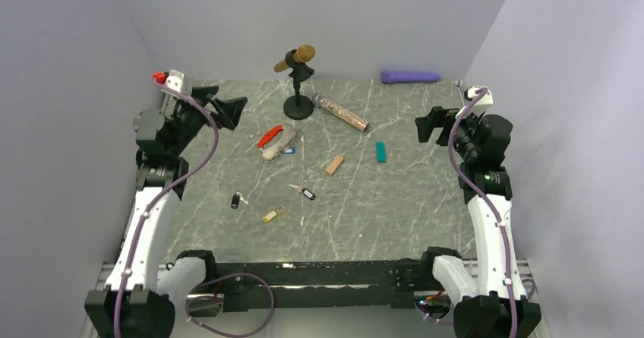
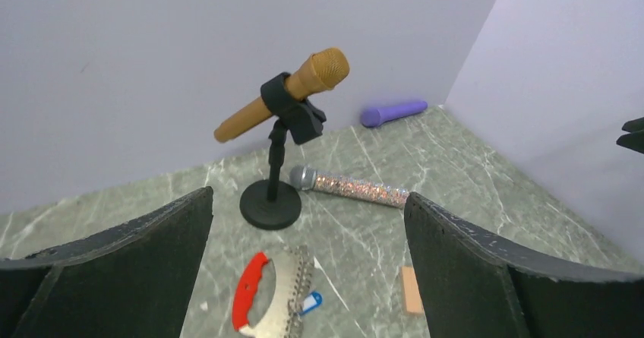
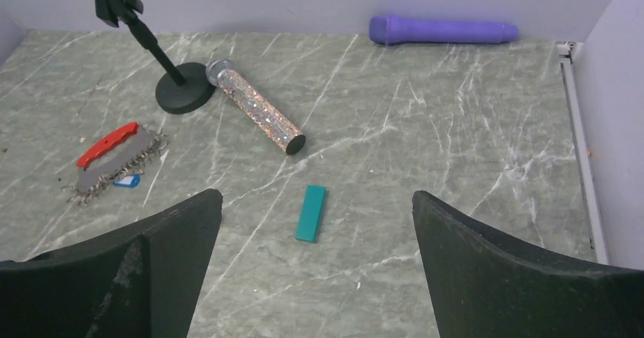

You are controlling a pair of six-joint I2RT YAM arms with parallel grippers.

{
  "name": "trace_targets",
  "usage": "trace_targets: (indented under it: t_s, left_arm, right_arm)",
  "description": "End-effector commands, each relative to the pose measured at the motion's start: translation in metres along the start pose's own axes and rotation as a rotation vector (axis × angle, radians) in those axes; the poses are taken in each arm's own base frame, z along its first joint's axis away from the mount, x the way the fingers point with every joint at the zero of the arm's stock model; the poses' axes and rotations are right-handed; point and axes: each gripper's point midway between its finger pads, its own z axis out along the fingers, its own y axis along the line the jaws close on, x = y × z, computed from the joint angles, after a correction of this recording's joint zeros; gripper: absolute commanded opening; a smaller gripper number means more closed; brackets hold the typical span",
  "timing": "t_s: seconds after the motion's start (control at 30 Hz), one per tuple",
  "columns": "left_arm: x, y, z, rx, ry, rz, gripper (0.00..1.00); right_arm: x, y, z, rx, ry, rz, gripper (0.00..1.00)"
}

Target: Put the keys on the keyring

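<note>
The keyring (image 1: 272, 139), a red curved clip on a silvery chain, lies left of the table's middle; it also shows in the left wrist view (image 2: 249, 289) and the right wrist view (image 3: 106, 145). A blue-tagged key (image 1: 288, 151) (image 2: 310, 302) (image 3: 127, 180) rests against its chain. Nearer the arms lie two black-tagged keys (image 1: 238, 200) (image 1: 306, 193) and a yellow-tagged key (image 1: 272, 216). My left gripper (image 1: 228, 110) (image 2: 309, 197) hovers open, up and left of the keyring. My right gripper (image 1: 427, 125) (image 3: 316, 195) hangs open at the right side, holding nothing.
A gold microphone (image 1: 296, 58) sits in a black stand (image 1: 298, 107) at the back. A glittery microphone (image 1: 342, 113) lies beside it. A purple tube (image 1: 410, 76) rests against the back wall. A teal block (image 1: 380, 152) and a wooden block (image 1: 334, 165) lie mid-table.
</note>
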Motion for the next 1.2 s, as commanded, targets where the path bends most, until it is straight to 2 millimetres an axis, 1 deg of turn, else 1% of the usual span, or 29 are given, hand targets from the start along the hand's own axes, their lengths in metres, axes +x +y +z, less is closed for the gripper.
trace_targets:
  t_s: [0.0,0.07,0.17,0.33,0.4,0.43,0.5,0.57,0.63,0.73,0.83,0.93,1.03,1.07,1.17]
  left_arm:
    - [0.033,0.009,-0.036,-0.144,0.119,-0.089,1.0]
    - [0.038,0.01,-0.05,-0.184,0.131,-0.076,0.99]
    - [0.049,0.013,-0.066,-0.231,0.148,-0.048,0.99]
    - [0.064,0.013,-0.078,-0.244,0.153,-0.031,0.99]
    - [0.074,0.011,-0.08,-0.231,0.175,-0.038,0.99]
    - [0.08,0.01,-0.081,-0.221,0.19,-0.044,0.99]
    - [0.092,0.005,-0.082,-0.187,0.221,-0.055,0.99]
    - [0.104,0.003,-0.083,-0.17,0.254,-0.069,0.99]
    - [0.117,0.005,-0.084,-0.176,0.3,-0.094,0.99]
    - [0.14,0.009,-0.083,-0.185,0.386,-0.136,0.99]
    - [0.165,0.001,-0.079,-0.164,0.518,-0.16,0.99]
    - [0.186,0.002,-0.076,-0.194,0.639,-0.17,0.99]
    - [0.199,0.003,-0.071,-0.201,0.723,-0.164,0.97]
    - [0.198,0.004,-0.066,-0.205,0.74,-0.145,0.96]
    - [0.207,0.004,-0.053,-0.206,0.819,-0.097,0.94]
  right_arm:
    - [-0.004,0.006,-0.004,-0.02,-0.006,0.026,1.0]
    - [-0.005,0.01,-0.002,-0.046,0.001,0.033,1.0]
    - [-0.006,0.016,0.0,-0.081,0.001,0.044,1.0]
    - [0.002,0.025,0.006,-0.158,0.022,0.031,1.0]
    - [0.012,0.036,0.006,-0.254,0.04,-0.041,1.0]
    - [0.02,0.043,0.005,-0.325,0.055,-0.107,1.0]
    - [0.04,0.059,0.002,-0.472,0.093,-0.17,1.0]
    - [0.054,0.073,-0.002,-0.593,0.122,-0.162,1.0]
    - [0.064,0.08,-0.004,-0.664,0.141,-0.155,1.0]
    - [0.07,0.082,-0.005,-0.69,0.143,-0.163,1.0]
    - [0.079,0.082,-0.006,-0.693,0.141,-0.16,1.0]
    - [0.088,0.079,-0.006,-0.685,0.155,-0.163,1.0]
    - [0.094,0.077,-0.005,-0.679,0.177,-0.158,1.0]
    - [0.096,0.076,-0.004,-0.679,0.185,-0.153,1.0]
    - [0.099,0.074,0.0,-0.675,0.21,-0.138,1.0]
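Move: The black key with the white label lies about 5 cm back and 14 cm to the right of the left gripper, some 38 cm below. The yellow key is 13 cm back and 6 cm right, the plain black key 7 cm back and 6 cm left, the keyring 14 cm ahead and 4 cm right. From the right gripper that white-labelled key is 35 cm left and 3 cm back, 29 cm down; the teal block is 13 cm ahead, 8 cm left. Sink the left gripper about 22 cm towards the white-labelled key, drawing back some 6 cm early on, then dropping nearly straight with a late drift right, and tip its fingers down by roughly 45 degrees. Meanwhile bring the right gripper left and down, slightly back, swinging its fingers counter-clockwise to point towards the keys. Keep both open, touching nothing. ##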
